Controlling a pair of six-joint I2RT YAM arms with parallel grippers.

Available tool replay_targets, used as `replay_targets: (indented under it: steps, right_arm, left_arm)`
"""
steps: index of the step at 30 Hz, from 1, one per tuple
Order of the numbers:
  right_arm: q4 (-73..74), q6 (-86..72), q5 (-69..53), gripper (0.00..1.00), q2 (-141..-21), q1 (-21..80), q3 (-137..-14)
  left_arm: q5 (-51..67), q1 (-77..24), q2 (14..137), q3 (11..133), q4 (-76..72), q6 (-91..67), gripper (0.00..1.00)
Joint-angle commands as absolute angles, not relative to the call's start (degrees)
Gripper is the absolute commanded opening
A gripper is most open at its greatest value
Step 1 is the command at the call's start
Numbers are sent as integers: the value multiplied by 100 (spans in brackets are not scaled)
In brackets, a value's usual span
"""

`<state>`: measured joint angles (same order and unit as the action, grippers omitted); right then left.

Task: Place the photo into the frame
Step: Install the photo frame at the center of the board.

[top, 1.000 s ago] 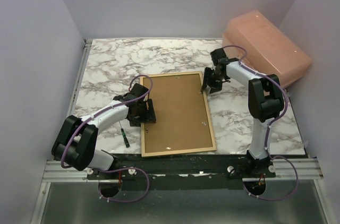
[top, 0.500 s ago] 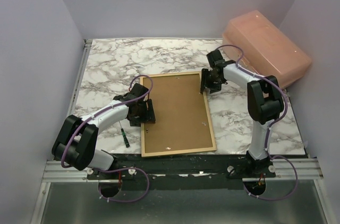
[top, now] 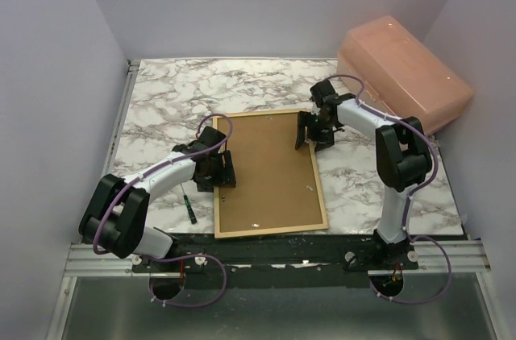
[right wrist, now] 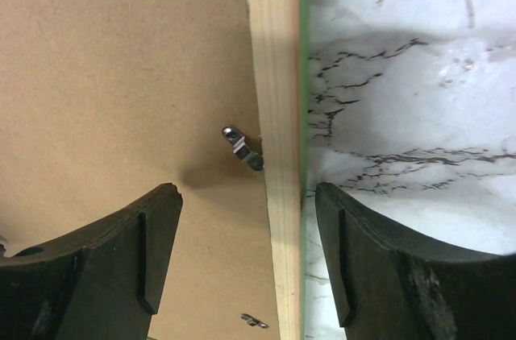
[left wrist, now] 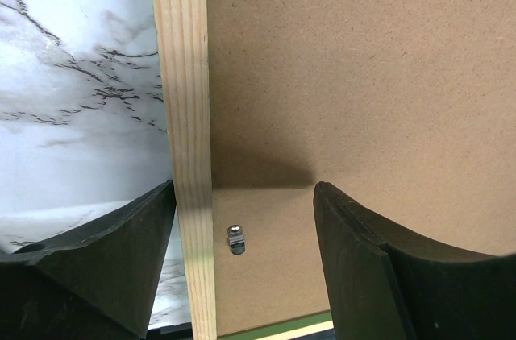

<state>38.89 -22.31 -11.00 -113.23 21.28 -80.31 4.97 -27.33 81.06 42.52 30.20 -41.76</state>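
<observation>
The frame (top: 320, 188) lies face-down on the table, its pale wood back up, with a brown backing board (top: 266, 171) filling it. The photo is hidden. My left gripper (top: 219, 171) is open and straddles the left rail (left wrist: 184, 114), one finger over marble and the other over the board (left wrist: 363, 74). A small metal clip (left wrist: 235, 239) sits between its fingers. My right gripper (top: 310, 134) is open near the top right corner and straddles the right rail (right wrist: 278, 74). A turn clip (right wrist: 243, 149) sits just ahead of it. A thin green edge (right wrist: 303, 74) shows along that rail.
A salmon plastic box (top: 403, 70) stands at the back right, close behind the right arm. A small green-handled screwdriver (top: 189, 207) lies left of the frame under the left arm. The marble table (top: 177, 98) is walled on three sides.
My right gripper has moved left from the frame's outer corner onto its right rail, and its jaws have spread wider. The left arm has held still.
</observation>
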Motion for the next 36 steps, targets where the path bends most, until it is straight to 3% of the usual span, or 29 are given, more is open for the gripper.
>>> replay_targets:
  steps: [1,11,25,36]
  right_arm:
    - [4025,-2440,-758,71,-11190,1975,-8393]
    - [4241,-2533,-184,48,-11760,1872,-8977]
    - [4273,-2128,346,47,-11799,1935,-8316]
    - [4992,-2213,1616,46,-11929,2659,-8250]
  left_arm:
    - [602,-2804,8279,4124,2805,-4157,70]
    - [597,-2803,8361,4147,2812,-4106,68]
    - [633,-2803,8398,4148,2767,-4129,67]
    - [658,-2805,8474,4131,2716,-4173,67]
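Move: The metal clip by the frame's right rail lies about 4 cm ahead of the right hand, level sideways and about 1 cm below it. The next clip along that rail is some 13 cm back, the frame's far right corner about 12 cm ahead, both level with the hand sideways. From the left hand, straddling the left rail, the clip is roughly 16 cm ahead and 25 cm to the right. Right hand hops about 5 cm forward and right, narrowing, then lowers and noses left against the clip, tilting. ##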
